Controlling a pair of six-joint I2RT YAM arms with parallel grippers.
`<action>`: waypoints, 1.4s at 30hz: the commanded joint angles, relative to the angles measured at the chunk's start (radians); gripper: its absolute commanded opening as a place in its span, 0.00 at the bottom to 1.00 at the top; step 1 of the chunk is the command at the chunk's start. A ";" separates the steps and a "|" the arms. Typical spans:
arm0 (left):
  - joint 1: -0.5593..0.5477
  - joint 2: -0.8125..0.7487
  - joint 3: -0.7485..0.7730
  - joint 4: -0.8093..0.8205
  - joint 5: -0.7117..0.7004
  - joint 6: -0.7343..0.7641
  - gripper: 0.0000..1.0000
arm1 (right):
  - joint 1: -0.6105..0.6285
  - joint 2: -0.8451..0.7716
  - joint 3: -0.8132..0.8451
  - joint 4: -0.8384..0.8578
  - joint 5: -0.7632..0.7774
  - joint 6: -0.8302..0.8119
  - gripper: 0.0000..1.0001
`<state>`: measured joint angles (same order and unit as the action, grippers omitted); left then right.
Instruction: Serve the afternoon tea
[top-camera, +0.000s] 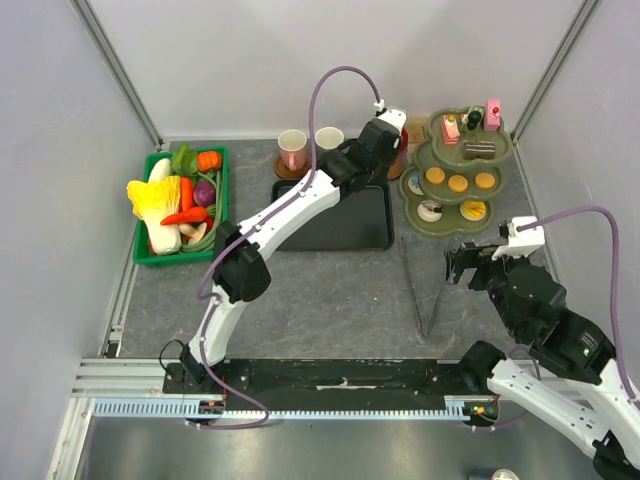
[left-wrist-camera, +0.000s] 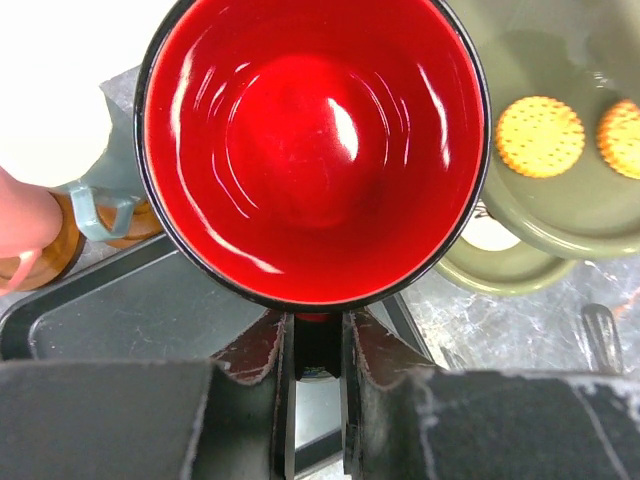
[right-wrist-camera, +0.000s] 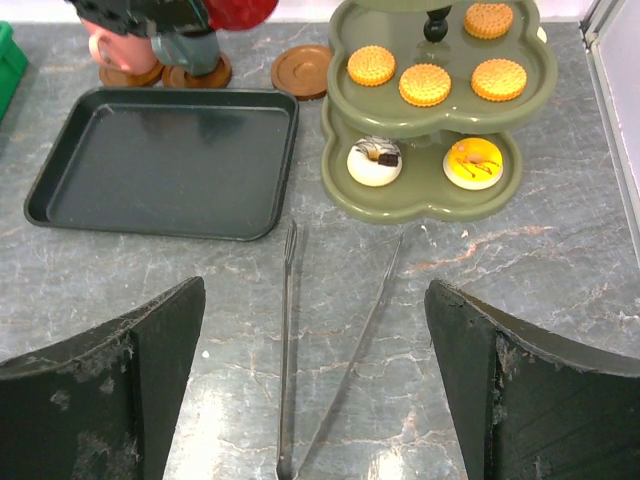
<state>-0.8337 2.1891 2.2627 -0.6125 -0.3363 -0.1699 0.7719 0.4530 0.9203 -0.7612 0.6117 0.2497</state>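
Note:
My left gripper (left-wrist-camera: 317, 345) is shut on the handle of the red mug (left-wrist-camera: 310, 140), which fills the left wrist view, upright and empty. From above, the left gripper (top-camera: 385, 138) hangs by the far right corner of the black tray (top-camera: 340, 225). The pink mug (top-camera: 292, 148) and the blue-grey mug (top-camera: 329, 138) stand on coasters behind the tray. A green tiered stand (top-camera: 447, 228) at the right carries biscuits (right-wrist-camera: 424, 84), two doughnuts (right-wrist-camera: 375, 160) and small cakes (top-camera: 480, 150). My right gripper (right-wrist-camera: 315, 390) stands open and empty over the metal tongs (right-wrist-camera: 290, 340).
A bare brown coaster (right-wrist-camera: 301, 70) lies between the tray and the stand. A green basket (top-camera: 145, 255) of toy vegetables sits at the left. The tongs (top-camera: 425, 290) lie on the grey tabletop in front of the stand. White walls close in the back and sides.

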 joint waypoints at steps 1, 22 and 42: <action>0.025 0.038 0.116 0.085 -0.015 -0.054 0.02 | 0.000 -0.023 -0.020 0.059 0.045 0.037 0.98; 0.096 -0.032 -0.084 0.174 0.045 -0.238 0.02 | 0.000 0.239 -0.021 0.203 0.055 0.248 0.98; -0.218 -0.634 -1.000 -0.063 -0.247 -0.882 0.02 | 0.000 0.202 -0.143 0.217 -0.148 0.241 0.98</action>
<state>-1.0245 1.5867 1.3197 -0.6807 -0.4957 -0.8692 0.7704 0.6678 0.7921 -0.5671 0.4862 0.4789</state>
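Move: The red mug hangs in my left fingers; the empty round coaster it was carried towards lies about 7 cm ahead, 2 cm right and some 20 cm below. The blue mug stands about 14 cm left of that coaster, level with it. The black tray's middle is 7 cm back and 12 cm left of my left hand; the cake stand is some 18 cm right, straight abreast. From my right hand the coaster lies about 32 cm ahead, 8 cm left. Still gripping the red mug, my left hand first eases forward about 7 cm while sinking some 8 cm towards the empty coaster, then reverses and sweeps fast back some 26 cm and left over the tray's right part, turning counter-clockwise and tipping downward. My open, empty right hand drifts left and down about 6 cm each, also a little forward. ##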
